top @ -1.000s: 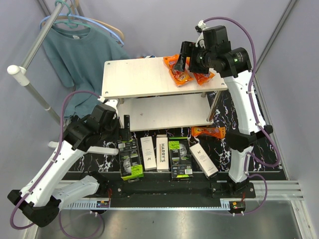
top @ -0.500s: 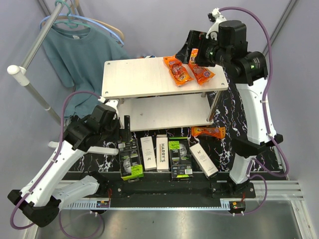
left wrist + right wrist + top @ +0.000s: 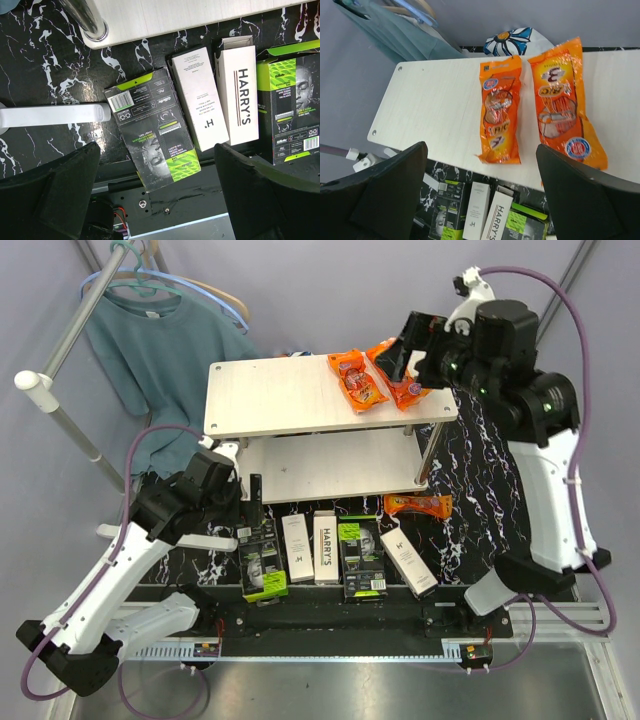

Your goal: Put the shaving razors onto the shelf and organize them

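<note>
Five shaving razors boxes lie in a row on the black marbled table before the shelf (image 3: 280, 395): a black-and-green one (image 3: 262, 562), a white "H" box (image 3: 297, 547), a white HARRY'S box (image 3: 326, 545), a second black one (image 3: 362, 557) and a tilted white one (image 3: 408, 560). My left gripper (image 3: 248, 515) hovers open over the left black box (image 3: 150, 125), jaws wide and empty (image 3: 157, 150). My right gripper (image 3: 405, 350) hangs open and empty above the shelf's top board (image 3: 430, 105), where two orange BIC packets (image 3: 500, 110) (image 3: 562, 100) lie side by side.
A third orange packet (image 3: 420, 505) lies on the table beside the shelf's right leg. A teal shirt (image 3: 150, 330) hangs on a white rail (image 3: 60, 410) at the back left. The shelf's lower board (image 3: 330, 465) is bare. A white bar (image 3: 55, 115) lies left of the boxes.
My right gripper has opened wider, risen and drawn back to the right, away from the orange packets on the top board. The left arm and the boxes have not moved.
</note>
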You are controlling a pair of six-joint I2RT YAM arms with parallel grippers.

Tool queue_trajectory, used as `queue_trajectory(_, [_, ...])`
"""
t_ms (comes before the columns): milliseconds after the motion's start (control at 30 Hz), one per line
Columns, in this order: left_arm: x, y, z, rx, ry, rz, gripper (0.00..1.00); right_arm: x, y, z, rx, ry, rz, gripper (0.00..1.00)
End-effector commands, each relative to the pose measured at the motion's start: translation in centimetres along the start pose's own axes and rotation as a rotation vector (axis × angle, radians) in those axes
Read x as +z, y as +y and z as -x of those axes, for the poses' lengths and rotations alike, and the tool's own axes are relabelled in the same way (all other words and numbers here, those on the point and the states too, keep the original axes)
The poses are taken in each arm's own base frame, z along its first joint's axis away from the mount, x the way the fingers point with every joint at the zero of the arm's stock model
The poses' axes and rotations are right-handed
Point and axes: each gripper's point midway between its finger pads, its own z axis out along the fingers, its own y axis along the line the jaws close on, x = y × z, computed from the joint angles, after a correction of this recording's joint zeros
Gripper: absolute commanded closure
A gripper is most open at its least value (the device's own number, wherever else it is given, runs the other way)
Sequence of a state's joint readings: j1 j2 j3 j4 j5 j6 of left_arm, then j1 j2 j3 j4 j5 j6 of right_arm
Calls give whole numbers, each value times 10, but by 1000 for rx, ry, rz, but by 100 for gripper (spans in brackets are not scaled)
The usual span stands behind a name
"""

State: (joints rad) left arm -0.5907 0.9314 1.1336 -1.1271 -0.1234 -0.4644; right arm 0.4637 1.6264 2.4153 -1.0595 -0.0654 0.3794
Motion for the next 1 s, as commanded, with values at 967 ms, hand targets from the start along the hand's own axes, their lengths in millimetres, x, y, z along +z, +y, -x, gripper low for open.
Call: queue_trajectory(967, [14, -10, 0, 14, -8, -49, 1, -99, -137, -223, 659, -14, -431, 0])
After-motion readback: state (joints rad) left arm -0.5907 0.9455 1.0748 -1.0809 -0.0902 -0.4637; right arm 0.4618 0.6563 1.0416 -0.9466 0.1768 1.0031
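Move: The last orange razor pack lies on the table about 15 cm back, 11 cm right and 45 cm below the open right hand. The white box is roughly 15 cm nearer the base than that pack and 2 cm to its left. The two shelved packs are some 12 cm below the hand, both about 3 cm ahead, one 1 cm left, the other 7. From the left hand, the table pack is around 37 cm right, 2 ahead and 17 below. The open right hand swings back and right off the shelf, then drops some 22 cm towards the table pack, fingers tipping down. ##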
